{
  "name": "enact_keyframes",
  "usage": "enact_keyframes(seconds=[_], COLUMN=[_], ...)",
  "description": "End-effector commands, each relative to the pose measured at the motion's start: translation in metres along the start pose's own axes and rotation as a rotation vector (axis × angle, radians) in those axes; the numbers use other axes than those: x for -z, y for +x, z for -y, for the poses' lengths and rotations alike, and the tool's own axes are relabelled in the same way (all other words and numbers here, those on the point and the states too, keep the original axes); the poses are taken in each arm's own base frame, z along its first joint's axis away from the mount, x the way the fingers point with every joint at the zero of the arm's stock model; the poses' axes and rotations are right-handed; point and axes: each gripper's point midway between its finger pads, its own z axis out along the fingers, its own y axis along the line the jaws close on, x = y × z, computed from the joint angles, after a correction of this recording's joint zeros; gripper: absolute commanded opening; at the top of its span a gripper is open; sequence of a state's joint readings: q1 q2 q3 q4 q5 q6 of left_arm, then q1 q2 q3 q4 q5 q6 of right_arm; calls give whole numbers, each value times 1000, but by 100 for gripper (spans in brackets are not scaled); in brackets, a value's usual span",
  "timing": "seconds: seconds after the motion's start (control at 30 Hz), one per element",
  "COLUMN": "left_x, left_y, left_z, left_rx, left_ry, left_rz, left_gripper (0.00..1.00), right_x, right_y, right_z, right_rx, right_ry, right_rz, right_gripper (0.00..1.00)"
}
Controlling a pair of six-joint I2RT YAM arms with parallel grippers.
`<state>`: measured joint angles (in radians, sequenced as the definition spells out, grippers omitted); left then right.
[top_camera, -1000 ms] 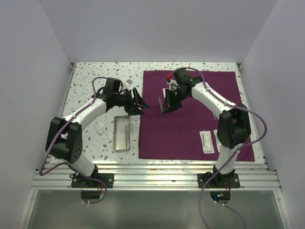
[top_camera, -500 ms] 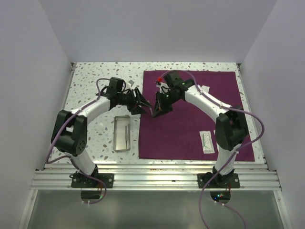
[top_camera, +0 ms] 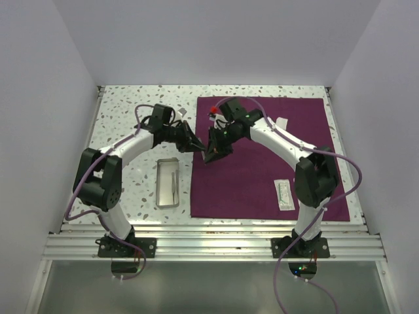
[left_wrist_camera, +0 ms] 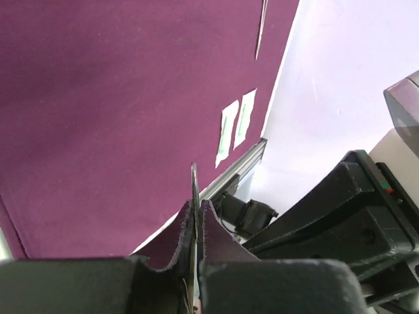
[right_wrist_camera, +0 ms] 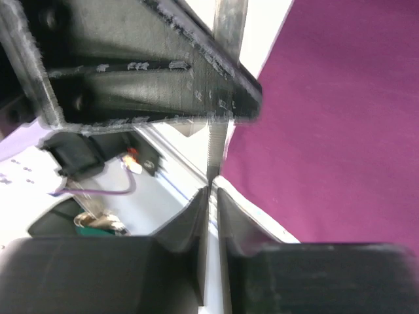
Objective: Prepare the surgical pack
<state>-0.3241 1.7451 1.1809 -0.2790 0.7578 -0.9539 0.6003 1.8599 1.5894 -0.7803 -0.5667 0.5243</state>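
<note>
The dark magenta cloth lies flat on the right half of the table. My two grippers meet above its left edge. The right gripper is shut on a thin metal instrument, whose serrated strip runs up between the left gripper's fingers. In the left wrist view the left gripper is shut on the same metal blade. The small steel tray sits on the speckled table left of the cloth. White gauze packets lie on the cloth's near right part. Another thin instrument lies on the cloth.
A small white item sits on the cloth behind the right arm. White walls close in the table on three sides. An aluminium rail runs along the near edge by the arm bases.
The right gripper carried the instrument left to the cloth's edge. The left gripper stayed nearly in place and went from open to shut on the instrument.
</note>
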Motion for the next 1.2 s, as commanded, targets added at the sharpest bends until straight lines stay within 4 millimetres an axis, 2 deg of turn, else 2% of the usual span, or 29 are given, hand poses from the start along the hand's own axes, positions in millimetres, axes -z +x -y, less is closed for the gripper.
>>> enact_keyframes(seconds=[0.0, 0.07, 0.1, 0.13, 0.17, 0.2, 0.23, 0.33, 0.43, 0.53, 0.73, 0.87, 0.9, 1.03, 1.13, 1.17], left_x=[8, 20, 29, 37, 50, 60, 70, 82, 85, 87, 90, 81, 80, 79, 81, 81], left_y=[6, -1, 8, 10, 8, 16, 22, 41, 47, 42, 35, 31, 31, 28, 29, 29], left_z=[-15, -31, -48, -58, -76, -89, -106, -137, -152, -160, -177, -174, -175, -172, -170, -170], left_rx=[-67, -167, -158, -182, -234, -233, -242, -239, -230, -238, -251, -253, -253, -264, -269, -274], left_ry=[-88, -210, -301, -361, -462, -524, -595, -681, -731, -779, -879, -848, -845, -839, -831, -829], left_rz=[-13, 36, 12, 20, 59, 48, 62, 27, 9, 7, -28, -33, -38, -33, -31, -32], left_gripper=[0, 0, 0, 0, 0, 0, 0, 0, 0, 0, 0, 8, 9, 18, 25, 29], right_x=[25, 33, 41, 49, 56, 61, 68, 77, 82, 96, 124, 141, 140, 161, 171, 177], right_y=[-20, -20, -30, -29, -34, -38, -40, -45, -49, -53, -65, -70, -72, -82, -92, -100], right_z=[-13, 6, 11, 28, 38, 44, 54, 72, 92, 122, 152, 178, 188, 235, 254, 253], right_rx=[41, 53, 68, 63, 83, 86, 74, 48, 20, -19, -54, -110, -130, -236, -286, -284], right_ry=[28, 127, 174, 265, 308, 335, 363, 380, 405, 481, 558, 633, 650, 729, 756, 759], right_rz=[88, 77, 103, 103, 115, 123, 124, 130, 134, 141, 190, 215, 209, 250, 290, 313], right_gripper=[18, 34, 44, 48, 52, 57, 58, 61, 62, 63, 65, 66, 66, 67, 67, 68])
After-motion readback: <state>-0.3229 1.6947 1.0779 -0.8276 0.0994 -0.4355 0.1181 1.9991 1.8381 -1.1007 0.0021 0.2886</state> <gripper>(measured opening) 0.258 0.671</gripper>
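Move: The scalpel is at the start gripped by both hands. The tray for it lies with its middle about 10 cm back, 13 cm left and 12 cm below the left hand; two tweezers in it lie some 3 cm to the right of its middle. The clamp lies roughly 12 cm ahead, 32 cm right and 14 cm below the right hand, with a gauze pad about 10 cm beyond it and 3 cm to its left. The scalpel comes free of the right fingers as they open wide, and the left hand, keeping it pinched, carries it some 15 cm left, 11 cm down and 8 cm back into the tray, tipping about 50 degrees to point down, then parts its fingers to let go. The right hand heads about 27 cm right and 13 cm forward towards the clamp, rising slightly, then sinking, its fingers swinging to point down. ##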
